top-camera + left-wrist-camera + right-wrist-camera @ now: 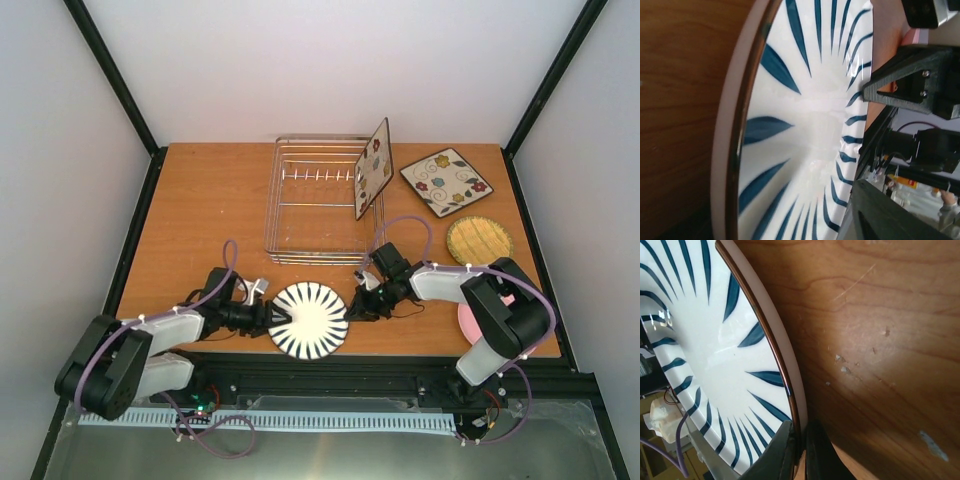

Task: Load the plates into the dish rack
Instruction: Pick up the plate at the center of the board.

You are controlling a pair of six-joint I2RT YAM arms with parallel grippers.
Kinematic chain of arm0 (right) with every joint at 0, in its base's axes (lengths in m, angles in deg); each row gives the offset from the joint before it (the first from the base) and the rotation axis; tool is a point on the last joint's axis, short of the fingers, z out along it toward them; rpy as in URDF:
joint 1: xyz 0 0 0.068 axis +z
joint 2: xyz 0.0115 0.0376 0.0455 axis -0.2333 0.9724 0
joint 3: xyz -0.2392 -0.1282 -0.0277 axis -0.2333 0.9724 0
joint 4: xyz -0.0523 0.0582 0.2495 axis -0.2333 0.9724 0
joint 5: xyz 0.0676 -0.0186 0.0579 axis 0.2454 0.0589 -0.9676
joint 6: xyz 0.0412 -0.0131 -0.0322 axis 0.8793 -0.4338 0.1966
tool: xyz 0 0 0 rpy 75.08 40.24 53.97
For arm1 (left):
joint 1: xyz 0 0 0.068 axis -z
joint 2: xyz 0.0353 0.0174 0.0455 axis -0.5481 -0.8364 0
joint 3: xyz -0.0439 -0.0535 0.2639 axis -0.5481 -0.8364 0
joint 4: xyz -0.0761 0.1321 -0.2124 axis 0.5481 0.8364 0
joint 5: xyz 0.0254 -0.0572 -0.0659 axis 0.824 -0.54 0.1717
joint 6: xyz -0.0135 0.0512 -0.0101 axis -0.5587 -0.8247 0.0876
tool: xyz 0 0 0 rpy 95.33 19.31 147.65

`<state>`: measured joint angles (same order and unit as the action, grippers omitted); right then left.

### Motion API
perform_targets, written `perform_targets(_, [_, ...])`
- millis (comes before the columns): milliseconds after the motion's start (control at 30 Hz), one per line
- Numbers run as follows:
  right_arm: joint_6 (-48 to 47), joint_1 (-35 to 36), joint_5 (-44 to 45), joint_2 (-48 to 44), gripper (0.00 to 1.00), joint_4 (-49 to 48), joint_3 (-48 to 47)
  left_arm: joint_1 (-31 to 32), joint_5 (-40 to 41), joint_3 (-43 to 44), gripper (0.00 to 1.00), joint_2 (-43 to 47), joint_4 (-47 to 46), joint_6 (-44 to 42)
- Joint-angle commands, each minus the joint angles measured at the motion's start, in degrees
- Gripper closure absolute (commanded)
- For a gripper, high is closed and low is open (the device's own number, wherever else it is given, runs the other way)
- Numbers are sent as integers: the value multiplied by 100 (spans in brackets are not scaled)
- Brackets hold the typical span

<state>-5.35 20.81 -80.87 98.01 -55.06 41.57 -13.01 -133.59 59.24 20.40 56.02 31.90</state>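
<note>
The striped plate (310, 320) is at the table's near edge between both arms, and I cannot tell whether it rests on the table. My right gripper (358, 298) is shut on its right rim, and the right wrist view shows its two fingers (790, 450) pinching the brown rim of the striped plate (705, 340). My left gripper (272, 316) is at the plate's left edge with its jaws open; one finger (890, 215) shows beside the striped plate (805, 125). The dish rack (300, 215) holds a floral square plate (373, 168) leaning upright at its right end.
A second floral square plate (447, 182) lies flat right of the rack. The tan woven plate (479, 240) lies in front of it. The pink plate (468, 322) is partly hidden under my right arm. Black frame posts stand at the table's back corners.
</note>
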Motion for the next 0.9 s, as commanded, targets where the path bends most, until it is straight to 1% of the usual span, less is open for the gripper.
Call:
perform_targets(0, [190, 57, -178, 185, 97, -28, -100, 456, 728, -150, 49, -688, 124, 18])
perform_targets(33, [181, 65, -180, 176, 97, 3, -116, 520, 759, -87, 53, -798, 124, 18])
perform_targets(67, [152, 67, -170, 166, 97, 47, -144, 548, 776, -44, 60, -878, 134, 12])
perform_targets(167, [53, 68, -123, 110, 97, 206, -227, 552, 857, 11, 72, -912, 266, -17])
perform_targets(200, [21, 68, -116, 79, 97, 246, -241, 552, 882, 16, 76, -869, 337, -16])
perform_targets(267, [-58, 67, -125, -1, 97, 319, -252, 552, 936, 35, 87, -690, 493, -43])
perform_targets(367, [-184, 68, -208, -190, 97, 375, -221, 552, 964, 83, 96, -409, 773, -109])
perform_targets(433, [-302, 68, -257, -292, 91, 461, -222, 552, 979, 138, 99, -220, 1009, -170])
perform_targets(467, [-358, 68, -260, -348, 88, 523, -239, 552, 961, 170, 99, -112, 1123, -210])
perform_targets(567, [-547, 59, -225, -502, 81, 813, -294, 552, 975, 153, 99, 324, 1671, -216])
perform_targets(733, [-648, 51, -185, -828, 59, 1132, -348, 552, 1155, 309, 99, 1311, 2683, -91])
perform_targets(867, [-742, -52, -333, -1323, 51, 1422, -378, 552, 847, 547, 99, 1904, 2978, 116])
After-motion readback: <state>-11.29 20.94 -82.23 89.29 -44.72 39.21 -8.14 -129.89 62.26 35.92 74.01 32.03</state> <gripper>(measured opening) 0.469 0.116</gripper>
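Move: The white blue-striped plate is already gripped by its right rim in the right hand, its middle about 8 cm to that hand's left and 2 cm back. From the left hand, whose open fingers straddle the left rim, the middle lies some 6 cm right and 1 cm back. The dish rack's middle is roughly 22 cm ahead and 6 cm left of the right hand; the flowered plate standing in the rack is about 27 cm ahead and 4 cm right of that hand. Rightwards and a little down, about 2 cm, the left hand slides farther onto the plate's left rim and closes its fingers on it, then lifts some 3 cm while drawing back and easing left again with the rim pinched. The right hand keeps its pinch until the left has hold, then opens about halfway and rises about 4 cm, clear of the plate. ##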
